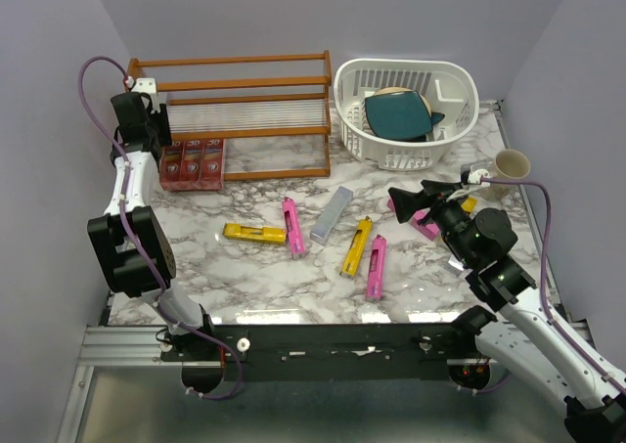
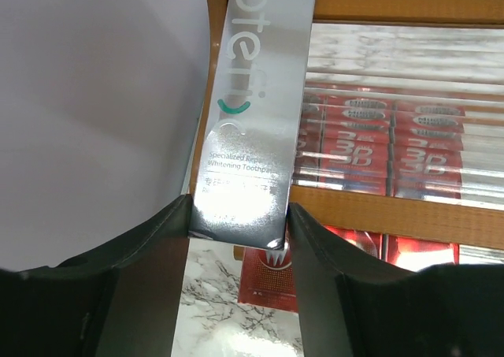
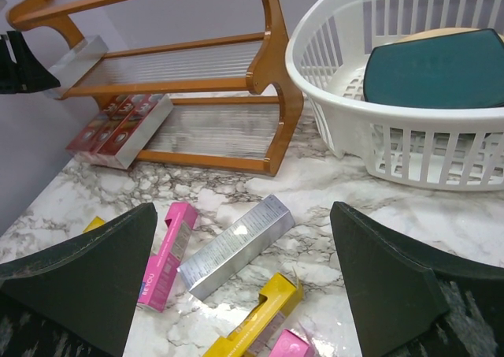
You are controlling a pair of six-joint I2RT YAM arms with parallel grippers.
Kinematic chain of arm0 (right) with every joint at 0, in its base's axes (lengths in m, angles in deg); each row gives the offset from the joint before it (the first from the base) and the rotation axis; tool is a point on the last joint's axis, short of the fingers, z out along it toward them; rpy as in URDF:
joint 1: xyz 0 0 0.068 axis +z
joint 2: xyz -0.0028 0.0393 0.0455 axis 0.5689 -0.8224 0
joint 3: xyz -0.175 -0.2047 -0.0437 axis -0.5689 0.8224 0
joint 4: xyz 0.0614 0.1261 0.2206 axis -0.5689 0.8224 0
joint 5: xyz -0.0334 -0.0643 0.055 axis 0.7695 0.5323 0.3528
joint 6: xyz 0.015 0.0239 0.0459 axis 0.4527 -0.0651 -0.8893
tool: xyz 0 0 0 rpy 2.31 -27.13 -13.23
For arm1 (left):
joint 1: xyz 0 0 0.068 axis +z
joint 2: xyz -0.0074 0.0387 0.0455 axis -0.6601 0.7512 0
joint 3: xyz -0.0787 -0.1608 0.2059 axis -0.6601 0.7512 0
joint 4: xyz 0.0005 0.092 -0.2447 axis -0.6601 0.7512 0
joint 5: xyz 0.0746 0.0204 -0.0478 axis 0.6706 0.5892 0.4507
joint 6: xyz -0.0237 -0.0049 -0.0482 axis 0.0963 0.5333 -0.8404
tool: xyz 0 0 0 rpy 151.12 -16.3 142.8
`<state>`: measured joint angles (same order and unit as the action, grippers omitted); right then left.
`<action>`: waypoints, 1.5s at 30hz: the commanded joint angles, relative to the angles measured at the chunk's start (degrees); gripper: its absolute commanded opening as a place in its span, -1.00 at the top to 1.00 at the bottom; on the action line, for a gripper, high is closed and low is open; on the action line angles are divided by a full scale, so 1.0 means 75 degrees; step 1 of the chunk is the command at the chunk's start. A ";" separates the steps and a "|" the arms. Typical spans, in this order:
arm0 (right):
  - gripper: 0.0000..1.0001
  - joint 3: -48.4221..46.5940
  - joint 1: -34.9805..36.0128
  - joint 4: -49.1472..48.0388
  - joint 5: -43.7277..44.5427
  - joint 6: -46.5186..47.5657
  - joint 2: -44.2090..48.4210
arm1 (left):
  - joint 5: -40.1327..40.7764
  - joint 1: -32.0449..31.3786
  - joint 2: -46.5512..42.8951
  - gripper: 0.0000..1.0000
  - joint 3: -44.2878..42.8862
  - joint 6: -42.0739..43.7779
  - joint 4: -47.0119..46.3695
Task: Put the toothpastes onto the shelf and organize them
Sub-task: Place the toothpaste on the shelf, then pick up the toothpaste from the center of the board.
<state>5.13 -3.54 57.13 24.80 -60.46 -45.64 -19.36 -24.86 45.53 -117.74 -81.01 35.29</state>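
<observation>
The orange-brown shelf (image 1: 235, 81) stands at the back left, with three red toothpastes (image 1: 193, 161) side by side at the left of its lower tier. My left gripper (image 2: 239, 223) is at the shelf's left end, opening around the near end of a silver toothpaste (image 2: 252, 113) that lies along the upper tier of clear slats. Loose toothpastes lie mid-table: yellow (image 1: 254, 233), pink (image 1: 293, 226), silver (image 1: 333, 214), yellow (image 1: 356, 246), pink (image 1: 376, 267). My right gripper (image 1: 416, 200) hangs open to their right, above another pink one (image 1: 423, 223).
A white slotted basket (image 1: 406, 150) holding a teal object (image 1: 396, 115) stands right of the shelf. A beige cup (image 1: 511, 164) sits at the right edge. The wall is close on the left of the left arm.
</observation>
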 commanded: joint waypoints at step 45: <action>-1.00 -0.3129 0.0067 0.3040 -0.0165 -0.1824 -0.5643 | 0.0469 -0.1770 -0.8777 -0.98 0.5714 -0.3720 0.0026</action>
<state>-12.90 -3.49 71.81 22.68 -66.91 -78.73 -16.72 -37.21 -17.90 -75.32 -106.47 30.39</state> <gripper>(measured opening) 0.998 0.988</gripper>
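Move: The silver toothpaste already on the middle shelf has its near end between the left fingers, its middle about 7 cm straight ahead and level with them. The middle red toothpaste is some 2 cm ahead, 6 right and 14 below. From the right hand, the loose silver toothpaste lies roughly 10 cm ahead, 10 left and 26 below; at that same depth are a yellow one, 4 cm left and level, and a pink one, 7 ahead and 21 left. The left hand opens wide around the near end of the silver toothpaste with barely any travel, lets go, then backs out fast, about 20 cm back and 13 cm to its right, rising some 12 cm before sinking again, while its fingertips tilt upward some 30 degrees. The open, empty right hand waits, then late on drops about 10 cm while reaching some 6 cm forward and 5 cm left towards the loose silver toothpaste, its fingers tipping down by nearly 30 degrees. ##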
